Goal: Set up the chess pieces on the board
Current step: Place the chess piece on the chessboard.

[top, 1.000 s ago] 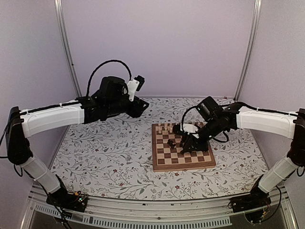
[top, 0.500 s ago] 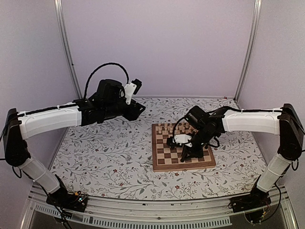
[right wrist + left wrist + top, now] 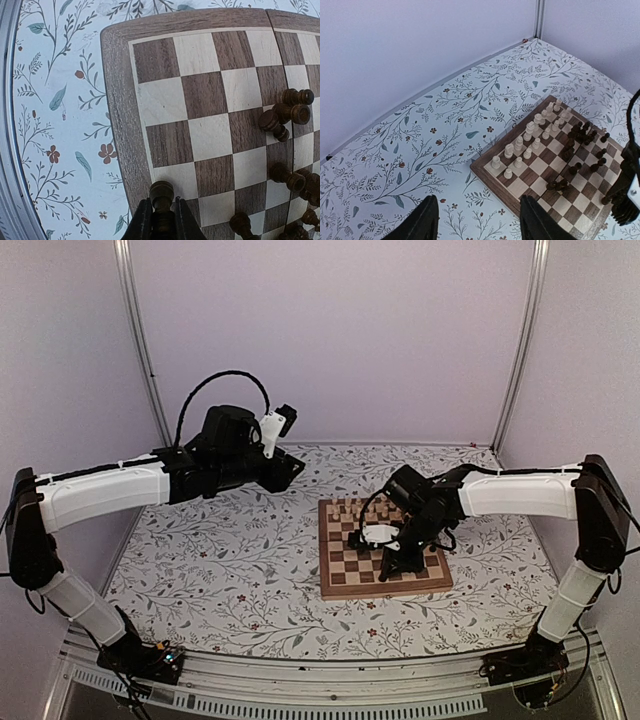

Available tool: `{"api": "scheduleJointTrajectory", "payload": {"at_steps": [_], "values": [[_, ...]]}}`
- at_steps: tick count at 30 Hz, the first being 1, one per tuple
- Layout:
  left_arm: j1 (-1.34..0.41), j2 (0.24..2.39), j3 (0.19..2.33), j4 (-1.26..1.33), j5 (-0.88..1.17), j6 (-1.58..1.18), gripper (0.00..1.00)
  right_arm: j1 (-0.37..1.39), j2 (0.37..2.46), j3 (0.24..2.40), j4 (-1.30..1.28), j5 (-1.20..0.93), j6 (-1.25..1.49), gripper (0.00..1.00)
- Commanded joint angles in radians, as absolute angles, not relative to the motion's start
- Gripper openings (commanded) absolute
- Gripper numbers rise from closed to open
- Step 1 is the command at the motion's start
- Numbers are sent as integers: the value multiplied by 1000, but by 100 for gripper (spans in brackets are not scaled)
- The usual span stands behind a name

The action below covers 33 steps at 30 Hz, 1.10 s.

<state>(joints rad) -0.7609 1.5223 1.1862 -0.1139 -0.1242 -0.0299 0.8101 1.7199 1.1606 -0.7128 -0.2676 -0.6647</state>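
The board (image 3: pixel 385 589) lies right of centre on the floral cloth. Pale chess pieces (image 3: pixel 348 508) stand in rows at its far left edge (image 3: pixel 530 135). Dark pieces (image 3: pixel 580 140) are scattered over its middle, some lying down (image 3: pixel 285 112). My right gripper (image 3: pixel 392 565) hangs low over the board's near half, shut on a dark piece (image 3: pixel 161 192) held upright over a light square beside the wooden border (image 3: pixel 117 100). My left gripper (image 3: pixel 290 468) hovers high over the cloth at the back left, open and empty (image 3: pixel 477 210), well short of the board (image 3: pixel 490 180).
Floral cloth (image 3: pixel 230 560) covers the table to the left and in front of the board. Purple walls (image 3: pixel 330 340) close in the back and sides, with a metal rail (image 3: pixel 300 680) at the near edge.
My right arm lowered toward the board, carrying the dark piece. My left arm drew back slightly to the left, still open.
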Motion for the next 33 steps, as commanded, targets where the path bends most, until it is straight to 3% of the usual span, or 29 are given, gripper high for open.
{"api": "scheduleJointTrajectory", "payload": {"at_steps": [1,13,21,33], "values": [[-756,1490,1193,-119,-121,-21,57,819,1741,1193,-716,-266,-646,6],[-768,1490,1196,-125,-119,-20,58,836,1778,1212,-709,-233,-635,15],[-779,1489,1199,-130,-126,-12,58,842,1765,1223,-708,-208,-620,32],[-782,1495,1202,-136,-129,-7,58,841,1727,1235,-733,-212,-632,39]]}}
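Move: The right hand holds a dark chess piece over the board's nearest row. The light square fourth from the left edge, where it is going, has its middle about 1 cm ahead, 2 cm left and 4 cm below. A standing dark piece is about 6 cm ahead and 1 cm right of the hand, a fallen one 10 cm ahead and 1 cm left, and a fallen pair 10 cm ahead and 5 cm left. From the idle left hand the square is some 13 cm back, 14 cm right and 22 cm below. Easing left and slightly down, under 1 cm each way, the right hand brings the held dark piece to the light square of the nearest row, keeping nearly the same downward tilt. Its fingers then open to nearly three times their gap and let go, and the hand shifts forward, about 1 cm in all, staying low around the piece with the near finger close beside it. ##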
